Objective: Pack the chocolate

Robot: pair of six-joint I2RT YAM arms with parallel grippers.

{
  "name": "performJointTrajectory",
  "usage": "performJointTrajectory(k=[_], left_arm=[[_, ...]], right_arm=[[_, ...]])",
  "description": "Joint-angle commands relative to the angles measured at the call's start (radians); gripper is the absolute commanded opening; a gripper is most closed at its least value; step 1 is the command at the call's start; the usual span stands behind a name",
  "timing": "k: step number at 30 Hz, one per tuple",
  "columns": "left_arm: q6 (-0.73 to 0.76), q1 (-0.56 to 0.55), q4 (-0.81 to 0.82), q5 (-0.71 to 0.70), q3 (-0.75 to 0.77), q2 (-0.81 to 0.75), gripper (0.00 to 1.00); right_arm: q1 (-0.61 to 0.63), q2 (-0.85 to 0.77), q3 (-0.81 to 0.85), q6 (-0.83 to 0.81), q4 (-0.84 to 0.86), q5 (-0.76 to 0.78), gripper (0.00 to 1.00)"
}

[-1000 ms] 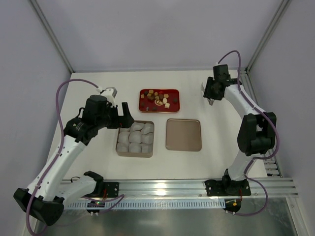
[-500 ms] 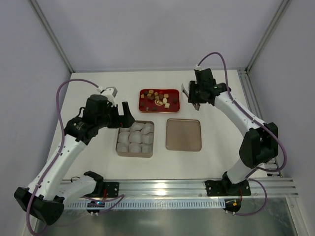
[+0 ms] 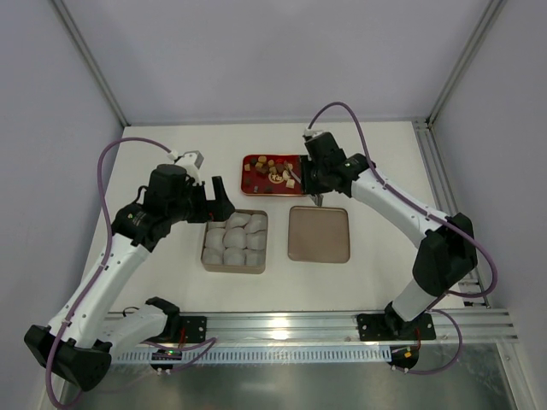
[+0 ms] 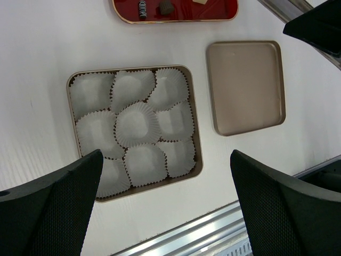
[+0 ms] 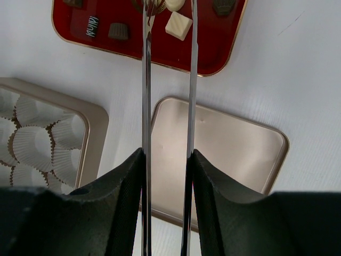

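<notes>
The chocolate [image 3: 273, 172], tiny dark, tan and cream pieces, lies in a red tray [image 3: 253, 161] at the back. My right gripper [image 3: 309, 181] hangs at the tray's right end, shut on thin metal tongs [image 5: 145, 80]. Their two blades stand apart and reach over the tray near a cream piece [image 5: 178, 25] and dark pieces [image 5: 118, 32]. I see nothing held between the blades. My left gripper [image 3: 214, 201] is open, above the back edge of the tan tin [image 4: 196, 133] filled with white paper cups [image 4: 137, 124]. No chocolate shows in the cups.
The tin's flat tan lid [image 3: 319, 233] lies to the right of the tin, under the right wrist. A metal rail [image 3: 342, 326] runs along the near table edge. Frame posts stand at the back corners.
The right arm has swung left from the back right corner to the red tray, carrying the tongs. The left arm has not moved.
</notes>
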Motion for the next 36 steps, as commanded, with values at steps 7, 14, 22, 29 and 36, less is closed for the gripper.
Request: performJointTrajectory(k=[7,14,22,29,36], left_arm=[[-0.008,0.001,0.031,0.018,0.019,-0.008,1.00],[-0.009,0.001,0.034,0.014,0.006,-0.012,1.00],[-0.008,0.001,0.037,0.016,0.001,-0.011,1.00],[-0.008,0.001,0.040,0.016,-0.004,-0.009,1.00],[-0.009,0.001,0.041,0.018,-0.005,-0.006,1.00]], right_arm=[[0.050,0.021,-0.005,0.029,0.010,0.071,0.42],[0.066,0.052,-0.012,0.034,0.011,0.099,0.42],[0.070,0.084,-0.006,0.035,0.022,0.082,0.41],[0.072,0.099,-0.020,0.037,0.028,0.077,0.41],[0.073,0.102,-0.026,0.035,0.033,0.071,0.42]])
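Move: The white square chocolate in the red tray lies about 8 cm ahead of the right hand, 4 cm to its left and 13 cm below. The oval cream piece sits some 2 cm beyond it and a touch farther left; a dark piece lies 4 cm right of the square and 2 cm farther out. The empty brown lid is centred about 9 cm back from the right hand and 5 cm to its right. From the left hand the square lies roughly 16 cm ahead, 19 cm right and 19 cm below. Downward, about 5 cm, goes the right hand, after a short ease left and back of about a centimetre; it slows as it gets low. It keeps hold of the metal tongs and brings their tips down to the white square at the tray's near side, the wrist tipping some 5 degrees further down and its left side dipping as much. Whether the tips touch can't be seen. ##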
